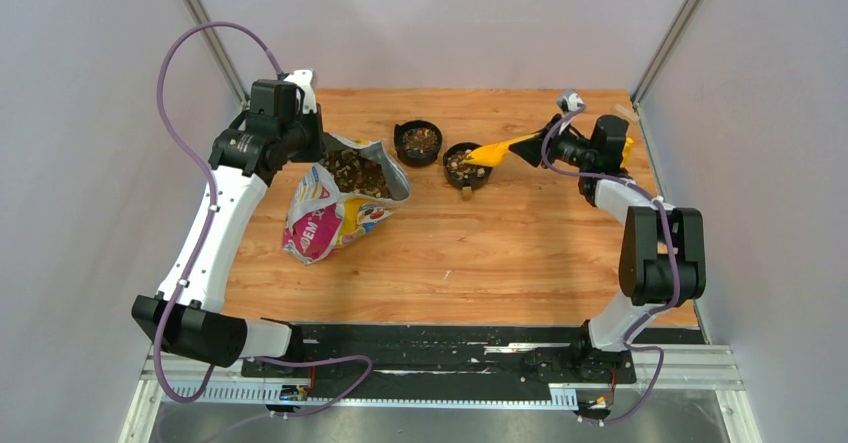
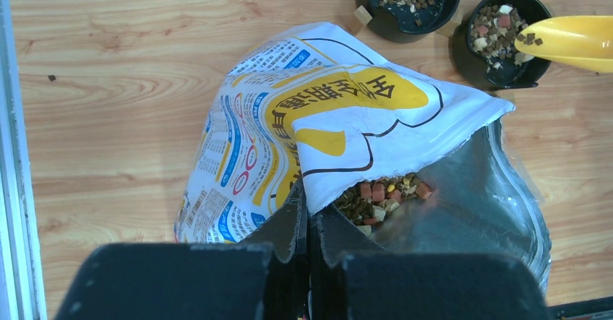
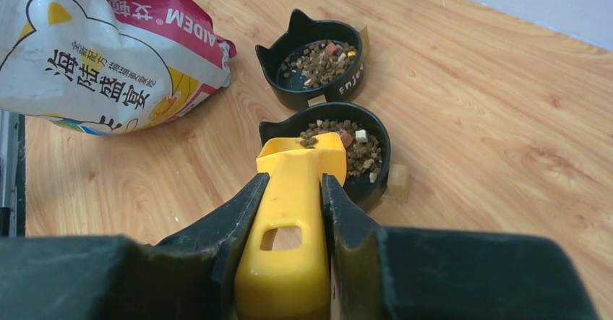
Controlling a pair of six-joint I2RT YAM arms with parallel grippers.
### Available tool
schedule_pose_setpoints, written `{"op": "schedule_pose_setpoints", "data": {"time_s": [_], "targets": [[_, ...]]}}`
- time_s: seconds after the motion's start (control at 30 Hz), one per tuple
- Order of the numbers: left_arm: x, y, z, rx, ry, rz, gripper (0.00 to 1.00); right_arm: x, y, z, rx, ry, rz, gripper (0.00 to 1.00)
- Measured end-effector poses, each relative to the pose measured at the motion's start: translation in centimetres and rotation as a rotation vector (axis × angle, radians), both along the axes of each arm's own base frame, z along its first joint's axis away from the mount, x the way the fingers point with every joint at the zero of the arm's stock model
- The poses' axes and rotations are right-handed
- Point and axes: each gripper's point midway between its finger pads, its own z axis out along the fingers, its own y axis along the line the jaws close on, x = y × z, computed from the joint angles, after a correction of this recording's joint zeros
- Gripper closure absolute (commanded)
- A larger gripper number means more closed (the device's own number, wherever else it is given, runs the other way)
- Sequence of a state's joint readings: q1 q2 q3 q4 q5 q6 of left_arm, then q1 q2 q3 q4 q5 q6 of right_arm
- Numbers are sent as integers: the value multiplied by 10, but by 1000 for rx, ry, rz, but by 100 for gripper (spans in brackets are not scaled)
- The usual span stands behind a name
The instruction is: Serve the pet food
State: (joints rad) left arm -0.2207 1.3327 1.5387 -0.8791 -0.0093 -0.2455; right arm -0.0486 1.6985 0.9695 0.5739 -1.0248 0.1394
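Observation:
Pet food (image 2: 376,197) lies as brown kibble with pink and pale bits inside the open printed bag (image 2: 318,118). My left gripper (image 2: 311,204) is shut on the bag's rim and holds the mouth open. My right gripper (image 3: 295,179) is shut on the handle of a yellow scoop (image 3: 293,204). The scoop's front tips over the nearer black bowl (image 3: 289,128), and a few pellets sit on its lip. That bowl holds a heap of kibble (image 3: 358,154). The second black bowl (image 3: 275,53) behind it also holds kibble.
A small tan cube (image 3: 397,179) sits on the wooden table (image 1: 500,253) against the nearer bowl. Grey walls close in the left, right and back sides. The black base rail (image 1: 440,348) runs along the near edge.

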Motion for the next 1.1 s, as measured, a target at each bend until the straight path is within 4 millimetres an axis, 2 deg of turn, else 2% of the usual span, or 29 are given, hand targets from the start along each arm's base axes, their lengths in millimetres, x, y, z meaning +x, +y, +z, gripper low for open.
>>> {"op": "schedule_pose_setpoints", "data": {"time_s": [0.17,0.5,0.63,0.93,1.1], "targets": [[0,0,0,0,0,0,100,-2,2,5,-68,16,-27,100],[0,0,0,0,0,-1,100,7,12,38,-221,-4,-125,100],[-2,0,0,-2,-2,-2,100,10,6,43,-240,8,-179,100],[-3,-1,0,-9,-9,-7,100,25,-4,63,-195,13,-289,99],[-3,-3,0,-17,-8,-17,100,52,-14,91,-71,-55,-429,98]]}}
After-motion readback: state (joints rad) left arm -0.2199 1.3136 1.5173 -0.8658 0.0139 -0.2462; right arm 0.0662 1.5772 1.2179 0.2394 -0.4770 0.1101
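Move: The served bowl, now under the lip of the scoop you hold, is about 12 cm left of the right hand, 5 cm ahead and some 17 cm below. The other bowl sits roughly 11 cm farther left and 6 cm farther out than the served one. The toy blocks are about 19 cm to the right hand's right, level with it. From the left hand, the served bowl is some 31 cm right, 13 cm ahead and 27 cm below. Lift the right gripper away from the served bowl, keeping the yellow scoop pinched: up about 9 cm and, mostly late and quickening, forward about 5 cm. Dip the scoop end some 15 degrees on the way up, then bring it back most of the way as you swing the wrist about 25 degrees clockwise. Keep the left fingers shut on the bag's rim. ##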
